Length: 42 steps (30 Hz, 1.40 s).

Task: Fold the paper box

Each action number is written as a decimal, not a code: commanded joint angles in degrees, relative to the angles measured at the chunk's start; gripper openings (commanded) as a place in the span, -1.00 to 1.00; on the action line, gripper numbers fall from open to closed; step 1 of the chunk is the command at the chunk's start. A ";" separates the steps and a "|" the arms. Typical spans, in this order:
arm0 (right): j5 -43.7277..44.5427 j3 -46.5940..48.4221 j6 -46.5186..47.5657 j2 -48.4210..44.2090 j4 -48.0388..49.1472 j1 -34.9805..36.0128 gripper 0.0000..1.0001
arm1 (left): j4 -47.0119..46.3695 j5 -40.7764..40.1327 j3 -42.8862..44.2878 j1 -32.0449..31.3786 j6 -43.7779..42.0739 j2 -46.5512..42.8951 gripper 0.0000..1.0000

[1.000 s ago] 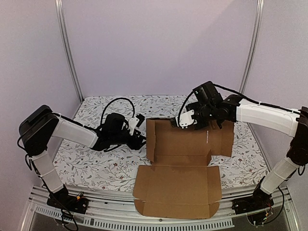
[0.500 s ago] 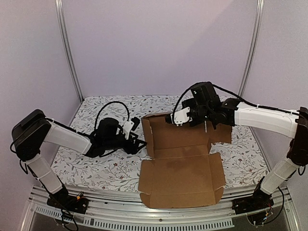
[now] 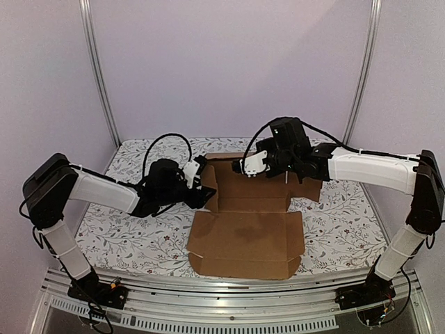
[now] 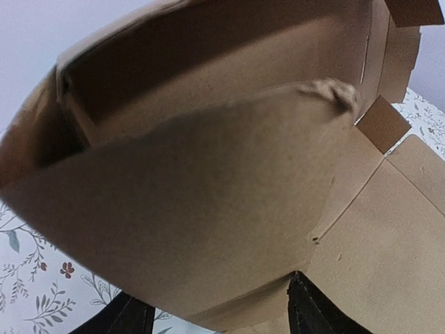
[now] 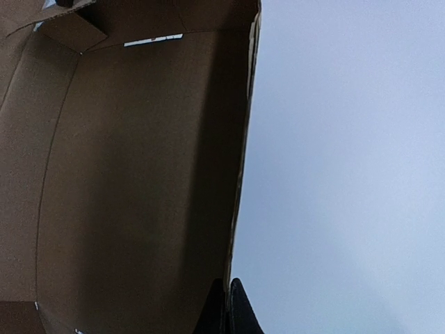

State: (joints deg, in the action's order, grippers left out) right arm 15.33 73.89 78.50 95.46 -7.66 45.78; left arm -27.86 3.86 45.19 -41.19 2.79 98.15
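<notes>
The paper box (image 3: 243,240) is plain brown cardboard, its wide front panel lying flat on the table. Its back wall stands raised. My right gripper (image 3: 245,169) pinches that wall's top edge, and in the right wrist view the gripper (image 5: 228,282) is shut on the thin cardboard edge (image 5: 240,174). My left gripper (image 3: 203,182) is at the box's left end. Seen from the left wrist, a curved side flap (image 4: 208,195) fills the view, with the gripper (image 4: 214,296) open and its dark fingers (image 4: 309,313) wide apart under the flap.
A floral cloth (image 3: 118,229) covers the table. Metal posts (image 3: 97,69) stand at the back corners before lilac walls. An aluminium rail (image 3: 208,306) runs along the near edge, between the arm bases. Black cables (image 3: 163,142) loop over the left arm.
The right gripper has carried the box's back wall leftward, and the whole box has slid left. The left gripper has risen a little by the box's left flap.
</notes>
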 commanded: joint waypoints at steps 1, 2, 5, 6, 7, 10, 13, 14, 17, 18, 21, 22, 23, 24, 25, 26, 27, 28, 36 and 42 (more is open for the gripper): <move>-0.48 -1.34 0.30 -1.04 -0.31 0.29 -1.00 | 1.44 -2.05 2.18 -0.56 -1.37 2.33 0.28; -0.37 -1.70 0.06 -1.39 -0.96 0.47 -1.00 | 1.10 -2.77 2.07 -0.56 -1.45 2.28 0.27; 0.04 -2.00 -1.56 -2.88 -4.61 1.16 -1.00 | -2.26 -6.41 -0.32 -0.64 -1.53 1.64 0.24; 0.14 -1.99 -2.92 -3.23 -6.30 1.59 -1.00 | -4.07 -7.64 -1.61 -0.65 -1.55 1.42 0.23; 0.51 -2.21 -3.77 -3.70 -7.65 1.99 -1.00 | -6.08 -9.11 -2.73 -0.71 -1.53 1.35 0.22; 2.41 -4.75 -4.71 -4.76 -7.69 3.39 -1.00 | -12.49 -12.42 -6.15 -1.07 -1.96 1.67 0.20; 3.54 -6.23 -5.38 -5.19 -7.21 3.92 -1.00 | -16.92 -10.94 -7.51 -1.17 -1.78 2.96 0.18; 3.77 -6.41 -5.64 -5.27 -7.02 3.95 -1.00 | -17.38 -10.16 -7.36 -1.17 -1.67 3.61 0.17; 4.21 -6.41 -5.87 -5.25 -6.78 3.96 -1.00 | -18.95 -8.19 -6.61 -1.41 -1.51 5.39 0.12; 4.25 -6.25 -5.83 -5.28 -6.77 3.96 -1.00 | -19.58 -7.60 -6.42 -1.50 -1.60 5.93 0.11; 4.44 -5.38 -6.06 -5.03 -6.95 3.90 -1.00 | -20.62 -5.57 -5.39 -1.69 -2.34 7.35 0.11; 4.33 -4.78 -6.48 -4.88 -7.43 3.86 -1.00 | -21.25 -4.97 -5.16 -1.78 -2.64 7.82 0.12; 3.98 -4.04 -7.41 -4.72 -8.51 3.87 -1.00 | -22.30 -4.54 -5.04 -1.87 -2.69 8.23 0.13; 3.36 -2.59 -8.37 -4.51 -10.99 3.95 -1.00 | -23.82 -4.33 -5.14 -1.94 -3.85 8.80 0.17; 2.02 -0.66 -9.97 -4.30 -14.86 3.91 -1.00 | -26.05 -2.56 -5.26 -1.88 -4.64 9.49 0.19; 0.60 1.14 -11.20 -4.03 -18.39 3.89 -1.00 | -28.38 -1.97 -5.36 -1.95 -5.50 10.29 0.20; -0.98 2.35 -13.04 -3.66 -21.00 3.90 -1.00 | -29.96 -2.13 -4.88 -1.94 -6.07 11.59 0.21; -1.44 2.81 -13.75 -3.51 -22.04 3.88 -1.00 | -30.22 -2.95 -3.97 -1.89 -6.46 12.15 0.20; -1.44 2.05 -12.97 -3.04 -24.39 3.94 -1.00 | -31.80 -6.70 -2.03 -1.74 -3.60 14.72 -0.13; -1.12 2.00 -16.61 -2.08 -26.09 4.03 -1.00 | -46.86 -14.26 -9.42 -4.39 -3.94 14.76 -0.21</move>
State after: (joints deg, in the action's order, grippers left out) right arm 17.41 75.81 64.55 91.31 -26.87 49.12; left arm -61.73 -3.99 39.05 -43.48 -1.28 112.86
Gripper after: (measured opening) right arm 0.015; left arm 0.397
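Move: The left fingers, partly open, are beside the box's left side flap; its middle is about 3 cm ahead, 2 cm right and 3 cm above the hand. The far edge, already pinched by the right hand, lies some 20 cm right, 3 cm ahead and 11 cm higher; the near panel's middle is about 15 cm back, 14 cm right and 9 cm below. From the right hand, the near panel is roughly 18 cm back, 8 cm left and 20 cm down, the left side flap about 17 cm left, level fore and aft, and 8 cm lower. Keeping its pinch on the raised far edge, the right hand draws it back about 5 cm towards the near panel and a little right, its fingers tipping further down. The left hand works close at the outside of the left side flap, going left and down, then right about 5 cm and slightly back left, ending some 2.5 cm lower with its fingers tilted up about 15 degrees and partly closed on the flap's lower part. ##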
